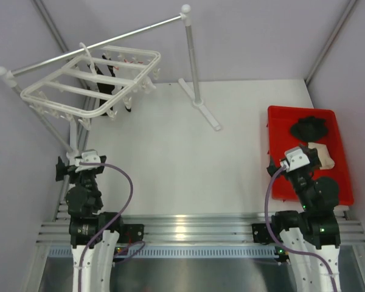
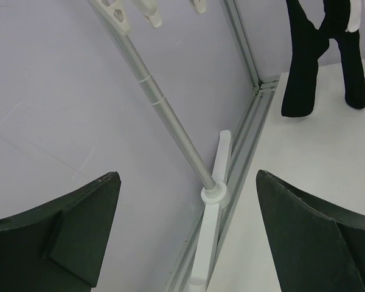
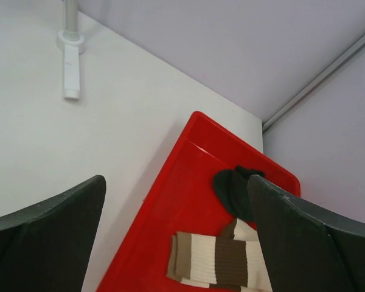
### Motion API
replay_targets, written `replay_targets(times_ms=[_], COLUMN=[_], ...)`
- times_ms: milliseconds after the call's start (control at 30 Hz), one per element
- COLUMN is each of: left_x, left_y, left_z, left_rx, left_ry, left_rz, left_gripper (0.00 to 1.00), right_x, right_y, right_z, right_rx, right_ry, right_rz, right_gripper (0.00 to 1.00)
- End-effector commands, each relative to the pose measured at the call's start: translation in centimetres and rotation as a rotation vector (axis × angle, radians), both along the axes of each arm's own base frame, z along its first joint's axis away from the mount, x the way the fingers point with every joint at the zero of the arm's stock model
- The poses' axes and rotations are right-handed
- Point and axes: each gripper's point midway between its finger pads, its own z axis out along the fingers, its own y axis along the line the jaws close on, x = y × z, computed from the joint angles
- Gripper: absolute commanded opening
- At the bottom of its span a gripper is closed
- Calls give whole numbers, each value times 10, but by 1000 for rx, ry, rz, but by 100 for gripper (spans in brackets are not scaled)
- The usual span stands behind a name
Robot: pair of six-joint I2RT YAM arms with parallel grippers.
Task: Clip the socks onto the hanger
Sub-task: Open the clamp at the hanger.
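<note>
The white hanger (image 1: 91, 79) hangs from the rail at the back left. Two black socks (image 2: 304, 67) dangle from its clips (image 2: 149, 12). A crumpled black sock (image 1: 310, 128) and a cream sock with brown patches (image 1: 325, 155) lie in the red tray (image 1: 280, 112) on the right. Both show in the right wrist view, the black sock (image 3: 231, 188) behind the striped sock (image 3: 219, 261). My right gripper (image 3: 176, 179) hovers open over the tray's near left part, holding nothing. Near the left rail post, my left gripper (image 2: 187, 176) is open and empty.
A grey metal rail (image 1: 109, 39) with white ball ends spans the back on two posts. One post (image 1: 191, 67) stands mid-table on a white foot (image 1: 207, 112). The other post (image 2: 170, 128) stands by the left wall, close to my left gripper. Grey walls enclose the table.
</note>
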Motion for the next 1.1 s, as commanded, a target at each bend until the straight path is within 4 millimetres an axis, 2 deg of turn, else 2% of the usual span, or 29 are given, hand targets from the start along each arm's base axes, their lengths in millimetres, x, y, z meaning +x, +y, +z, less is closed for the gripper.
replay_targets(times_ms=[0,33,100,133,167,200,233,267,300,333,367,500,533,567,633,667,700,733,767,833,867,900,933,967,1000,1033,1067], left_x=[-16,-21,-25,-33,-34,-36,-44,-45,-47,-55,-52,-53,-56,-50,-51,-47,-46,-45,-46,-49,-49,-52,-49,-48,-50,-50,-52], left_y=[-1,-8,-15,-20,-27,-31,-34,-38,-40,-41,-44,-61,-62,-64,-72,-72,-77,-85,-88,-92,-94,-103,-106,-114,-120,-125,-134], left_z=[39,53,55,69,74,70,83,84,85,97,99,122,134,137,152,157,161,170,177,192,196,202,204,205,209,214,217], left_rx=[0,2,-22,-25,-30,-63,-77,-97,-155,-184,-218,-347,-366,-391,-412,-450,-482,-488,-504,-551,-561,-578,-596,-605,-620,-621,-617], left_ry=[-99,-122,-102,-125,-126,-104,-129,-119,-124,-151,-139,-167,-196,-188,-210,-226,-232,-231,-247,-298,-310,-313,-302,-286,-289,-291,-278], left_rz=[-7,-51,-98,-127,-169,-191,-209,-229,-241,-251,-260,-350,-362,-369,-417,-412,-438,-484,-503,-539,-551,-601,-617,-661,-696,-723,-779], left_gripper=[98,98,98,98,98,98,98,98,98,98,98,98,98,98,98,98,98,98,98,98,98,98,98,98,98,98,98], right_x=[2,4,14,18,26,31,35,42,47,51,58,76,81,90,97,102,104,101,110,106,112,111,101,104,99,86,88], right_y=[15,19,30,33,39,43,45,52,56,60,67,93,99,114,133,154,165,184,197,225,239,250,268,283,293,312,329], right_z=[14,14,15,16,12,20,23,22,34,38,34,54,62,65,72,82,87,93,105,117,127,132,138,139,149,152,152], right_rx=[35,40,82,100,133,146,161,195,206,220,253,330,339,351,339,334,340,354,368,404,422,440,466,477,492,504,508], right_ry=[-42,-40,-18,-9,29,2,-1,18,-23,-32,11,3,-17,1,1,-20,-28,-33,-63,-76,-99,-108,-112,-116,-158,-158,-154], right_rz=[78,98,152,165,194,210,223,253,275,296,333,456,477,499,529,568,589,633,653,716,741,764,818,846,879,929,952], right_gripper=[100,100,100,100,100,100,100,100,100,100,100,100,100,100,100,100,100,100,100,100,100,100,100,100,100,98,97])
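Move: The hanger's nearest clamps, at its near right corner, are about 13 cm ahead of my left hand, 8 cm to its right and 5 cm higher. From that hand, the black sock hangs some 31 cm straight ahead and 4 cm lower, while the stand's near pole foot is roughly 12 cm ahead, 10 cm left and 15 cm below. From my right hand, those clamps lie about 12 cm ahead, 54 cm left and 7 cm above. I sweep my right hand away from the red bin towards the hanger, forward and left first, then mostly left and rising, about 30 cm left in all, turning some 50 degrees counter-clockwise. My left hand climbs about 19 cm and shifts right, drawing back a little, turning clockwise and rolling its left side down until it faces the hanger. Both grippers stay open and empty. ##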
